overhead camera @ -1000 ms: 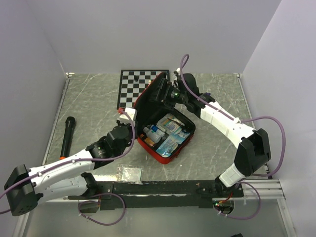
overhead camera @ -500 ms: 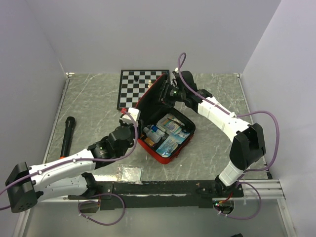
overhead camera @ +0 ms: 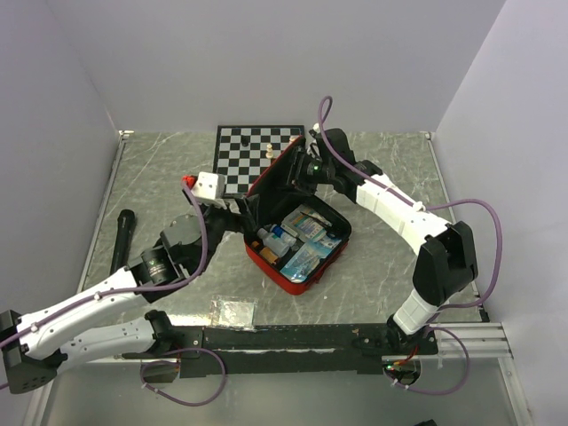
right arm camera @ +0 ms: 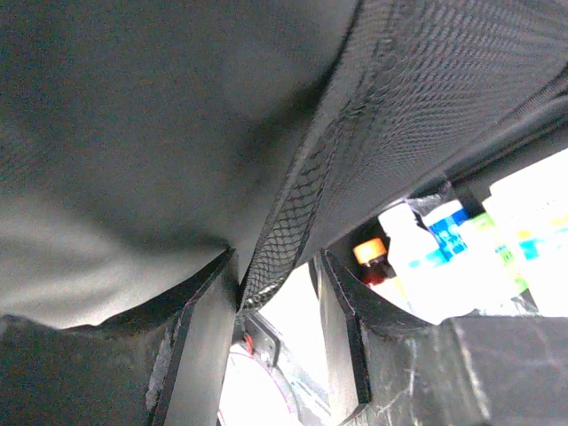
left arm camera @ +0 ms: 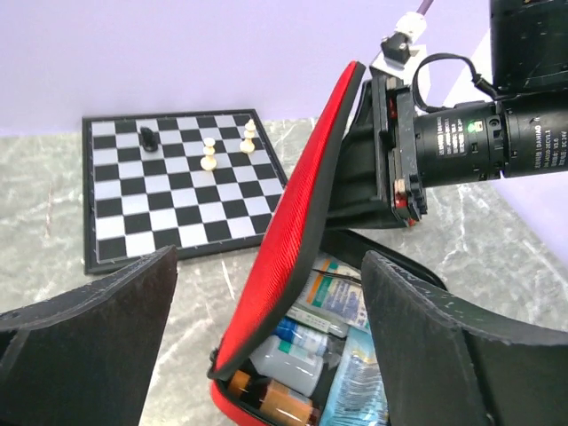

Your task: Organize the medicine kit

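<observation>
The medicine kit (overhead camera: 302, 266) lies open mid-table, its red base packed with bottles and packets (left arm camera: 297, 351). Its lid (left arm camera: 293, 222) stands tilted up, red outside and black mesh inside. My right gripper (overhead camera: 297, 169) is shut on the lid's top edge, and the mesh rim (right arm camera: 284, 231) sits between its fingers (right arm camera: 209, 337). My left gripper (overhead camera: 235, 206) hovers just left of the kit, wide open and empty. In its wrist view the lid's near corner shows between the left gripper's (left arm camera: 271, 257) fingers (left arm camera: 89, 346) without touching them.
A black-and-white chessboard (overhead camera: 240, 164) with a few pieces lies behind the kit, against the back wall. A black cylinder (overhead camera: 122, 241) lies along the left wall. A clear plastic packet (overhead camera: 233, 311) lies near the front edge, left of centre.
My left gripper has opened, let go of the lid's corner and risen. My right gripper has closed on the lid's top edge and holds it up.
</observation>
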Motion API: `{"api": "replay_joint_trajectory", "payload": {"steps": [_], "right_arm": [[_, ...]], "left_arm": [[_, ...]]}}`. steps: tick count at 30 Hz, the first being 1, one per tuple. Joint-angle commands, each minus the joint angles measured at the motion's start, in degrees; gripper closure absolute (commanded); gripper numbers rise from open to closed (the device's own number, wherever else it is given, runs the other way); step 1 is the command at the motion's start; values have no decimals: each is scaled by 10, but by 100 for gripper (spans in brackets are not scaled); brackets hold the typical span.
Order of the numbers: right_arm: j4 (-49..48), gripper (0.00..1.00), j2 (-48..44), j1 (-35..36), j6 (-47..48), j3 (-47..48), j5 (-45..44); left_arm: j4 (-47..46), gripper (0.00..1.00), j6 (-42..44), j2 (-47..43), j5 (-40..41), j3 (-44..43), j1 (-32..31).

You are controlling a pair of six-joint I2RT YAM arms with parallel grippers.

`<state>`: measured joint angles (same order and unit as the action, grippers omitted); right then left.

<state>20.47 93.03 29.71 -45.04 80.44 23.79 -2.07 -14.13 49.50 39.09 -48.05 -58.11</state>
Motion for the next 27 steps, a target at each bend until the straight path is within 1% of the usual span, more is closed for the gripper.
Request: {"api": "replay_joint_trajectory", "payload": {"steps": [1,3,9,13,17,19,20,21,22,23,24,25,27], "right_arm": [[12,52,-12,-9,19,-11,6],[18,52,-16,-9,24,-13,5],[31,52,-25,-10,36,-11,1],[42,52,-32,-12,44,-13,-4],[52,52,-48,-12,50,-25,-16],[58,51,-58,-13,55,-30,-21],[60,51,-61,-13,56,-34,-24],[62,51,-67,-13,58,-36,-27],[65,51,-72,-13,61,-41,-30],[66,50,-78,-13,64,-44,-33],[68,50,-81,-13,66,-49,-36],[70,49,-85,-13,69,-53,-38],[72,48,-93,-13,72,-60,-42]], "left_arm": [[-2,13,41,25,-22,-40,3],[6,15,40,43,-40,-52,10],[-10,14,38,70,-106,-59,40],[7,19,40,94,-142,-75,59],[-1,25,53,104,-159,-73,68],[-3,32,60,113,-159,-76,71],[-3,37,66,118,-159,-79,72],[-1,44,69,123,-157,-83,73],[1,57,74,128,-154,-88,73],[9,67,80,135,-149,-95,73],[18,73,80,142,-146,-102,73],[20,76,82,147,-141,-107,72],[20,77,83,154,-139,-110,73]]}}
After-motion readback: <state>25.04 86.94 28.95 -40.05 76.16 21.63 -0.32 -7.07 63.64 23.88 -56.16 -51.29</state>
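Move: The standing lid's near edge is about 5 cm ahead of my left hand, 5 cm to its right and 2 cm lower. The open case's middle is some 8 cm ahead, 14 cm right and 29 cm down; the brown bottle is about 5 cm ahead, 6 cm right, 29 cm down. From my right hand, inside the lid, that edge is about 4 cm back, 11 cm left and 6 cm higher. I slip my open left hand around the lid's near edge, going about 5 cm right and 4 cm forward and sinking a couple of centimetres, while the wrist rolls and turns clockwise some 15 degrees. Near the end I close those fingers, pinching the edge from both sides. My right hand stays at the lid's inner side, fingers half open, easing about 3 cm right and 2 cm back. ##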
